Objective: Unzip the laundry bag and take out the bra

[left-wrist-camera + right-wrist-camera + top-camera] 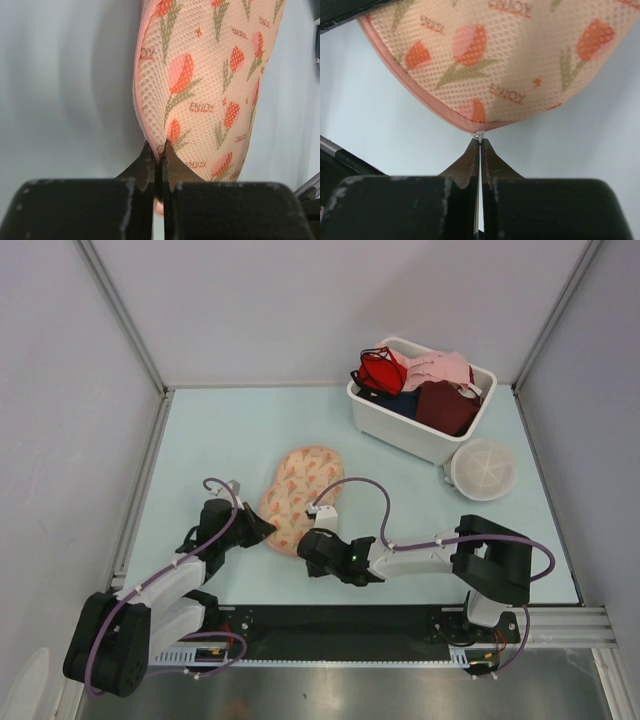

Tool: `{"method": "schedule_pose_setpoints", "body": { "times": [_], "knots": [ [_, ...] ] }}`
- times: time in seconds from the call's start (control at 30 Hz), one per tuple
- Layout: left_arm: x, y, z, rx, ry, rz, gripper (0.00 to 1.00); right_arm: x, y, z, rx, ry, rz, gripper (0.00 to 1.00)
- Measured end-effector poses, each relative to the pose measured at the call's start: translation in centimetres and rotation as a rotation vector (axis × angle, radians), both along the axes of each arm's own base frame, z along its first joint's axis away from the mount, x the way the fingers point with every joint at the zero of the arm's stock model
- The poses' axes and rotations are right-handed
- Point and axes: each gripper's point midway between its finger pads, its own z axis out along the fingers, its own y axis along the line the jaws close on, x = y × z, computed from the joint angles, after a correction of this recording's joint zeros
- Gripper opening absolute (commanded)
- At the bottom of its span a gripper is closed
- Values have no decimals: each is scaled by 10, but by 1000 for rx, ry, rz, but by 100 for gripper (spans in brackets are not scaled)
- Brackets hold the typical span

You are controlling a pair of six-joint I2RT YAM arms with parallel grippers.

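The laundry bag (300,485), a peach pouch with an orange tulip print, lies flat on the pale table in front of both arms. My left gripper (270,530) is at its near left edge. In the left wrist view the left gripper (160,148) is shut, pinching the bag's (210,90) pink zipper seam. My right gripper (302,542) meets the bag's near end. In the right wrist view the right gripper (480,141) is shut on the small white zipper pull (480,134) at the rim of the bag (510,55). The bag looks zipped. The bra is hidden.
A white bin (400,432) at the back right holds a red bra (382,370), a pink garment (440,368) and a dark red one (447,405). A round white mesh disc (483,468) lies just in front of the bin. Walls enclose the table on three sides.
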Motion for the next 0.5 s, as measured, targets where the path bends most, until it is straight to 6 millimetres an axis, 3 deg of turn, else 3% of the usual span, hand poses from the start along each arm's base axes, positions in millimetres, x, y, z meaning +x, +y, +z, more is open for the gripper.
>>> {"method": "schedule_pose_setpoints", "body": {
  "times": [0.5],
  "knots": [
    [2,5,0,6,-5,7,0,34,-45,-9,-39,-24,-111,0]
  ]
}}
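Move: The right fingers already hold the laundry bag's zip pull at its near edge. The right-hand edge, where the pull is being taken, lies about 9 cm ahead and 5 cm to the right, at nearly the same height. From the right hand, the bag's middle is roughly 15 cm straight ahead and slightly lower, and the edge pinched by the left fingers is some 8 cm ahead and 8 cm left. For the left hand, the right-hand edge lies about 13 cm to the right, level with it. Keeping its pinch on the zip pull, the right hand gathers speed and draws it about 5 cm to the right and some 3 cm forward, sinking about a centimetre, along the bag's near edge and around towards its right-hand side, while the wrist turns slightly clockwise. The left fingers stay shut on the bag's left edge and hold it nearly still against the pull. ##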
